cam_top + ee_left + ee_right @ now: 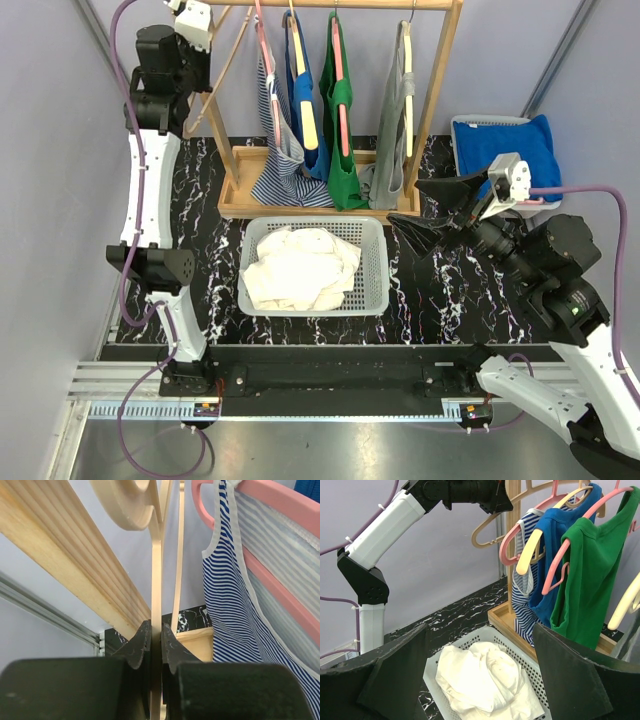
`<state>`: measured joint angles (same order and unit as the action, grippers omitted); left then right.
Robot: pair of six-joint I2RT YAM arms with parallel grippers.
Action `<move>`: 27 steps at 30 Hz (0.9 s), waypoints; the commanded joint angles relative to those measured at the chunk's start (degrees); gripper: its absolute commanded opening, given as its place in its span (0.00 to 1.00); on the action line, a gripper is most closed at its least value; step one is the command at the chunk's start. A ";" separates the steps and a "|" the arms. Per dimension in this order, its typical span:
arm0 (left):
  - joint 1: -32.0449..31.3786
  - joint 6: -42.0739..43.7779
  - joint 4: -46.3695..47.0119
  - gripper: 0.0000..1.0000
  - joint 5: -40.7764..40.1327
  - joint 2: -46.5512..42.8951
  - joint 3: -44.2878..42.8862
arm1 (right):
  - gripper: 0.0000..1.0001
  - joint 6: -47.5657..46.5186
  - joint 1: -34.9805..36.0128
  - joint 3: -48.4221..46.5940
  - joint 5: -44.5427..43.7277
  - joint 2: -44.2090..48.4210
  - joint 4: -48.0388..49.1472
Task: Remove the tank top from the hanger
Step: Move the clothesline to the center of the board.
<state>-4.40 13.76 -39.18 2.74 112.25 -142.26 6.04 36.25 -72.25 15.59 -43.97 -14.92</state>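
Observation:
My left gripper (212, 17) is up at the rack's left end, shut on a bare wooden hanger (156, 580); the thin wood stands clamped between the jaws (159, 640). No cloth hangs on that hanger (492, 527). A crumpled white garment (300, 265) lies in the white basket (312, 222) in front of the rack. A blue-and-white striped tank top (280, 150) hangs on a pink hanger just right of the held one. My right gripper (425, 212) hovers open to the right of the basket, nothing between its fingers (480, 630).
The wooden rack (440, 90) also carries a blue top (303, 110), a green top (342, 130) and a grey top (395, 130). A light grey bin with blue cloth (505, 145) stands at the back right. Grey walls close both sides.

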 commanded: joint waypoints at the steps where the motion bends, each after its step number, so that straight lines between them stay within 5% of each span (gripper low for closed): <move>1: -1.22 1.79 4.46 0.00 -2.04 0.78 -1.98 | 0.91 0.37 -0.04 -0.44 -0.30 -0.33 1.29; 11: -1.40 0.83 4.37 0.04 -2.48 -5.45 12.35 | 0.91 -0.59 0.05 -0.70 -0.83 -0.68 1.56; 12: -1.40 0.48 4.37 0.16 -3.87 -5.63 12.53 | 0.91 -0.68 -0.04 -0.70 -0.92 -0.77 1.56; 13: -1.48 0.48 4.29 0.54 -3.89 -6.24 12.44 | 0.92 -0.68 0.05 -0.70 -0.83 -0.95 1.47; 14: -1.48 0.48 4.37 0.70 -4.06 -6.51 12.44 | 0.92 -0.68 0.05 -0.70 -0.83 -0.95 1.56; 17: -1.57 0.04 4.37 0.99 -4.41 -8.35 12.18 | 0.93 -0.60 0.05 -0.61 -1.09 -1.04 1.56; 27: -2.71 0.92 4.46 0.99 -4.15 -19.25 16.92 | 0.94 -0.51 0.05 -0.53 -1.01 -1.30 1.65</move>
<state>-6.02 14.00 -37.26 -0.45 101.41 -126.41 5.85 36.25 -72.25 15.51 -45.06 -14.90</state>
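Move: The wooden hanger, already bare, is in the left fingers by one arm. The rail it belongs on runs crosswise about 11 cm ahead of that hand and 10 cm above. The rack's left post stands under the rail, roughly 4 cm to the left, and the striped tank top hangs 11 cm ahead, 12 cm to the right and a bit lower. From the right hand, that stretch of rail is some 42 cm ahead, 33 cm left and 8 cm up. The empty hanger is let go at the rail's left end: the left hand holds nearly still, settling a little down, then opens its fingers wide. With the hanger's arm between the spread fingers, it sinks further to about 2.5 cm below where it began, then draws straight back towards the base, nearly 4 cm in all, rising slightly again. ##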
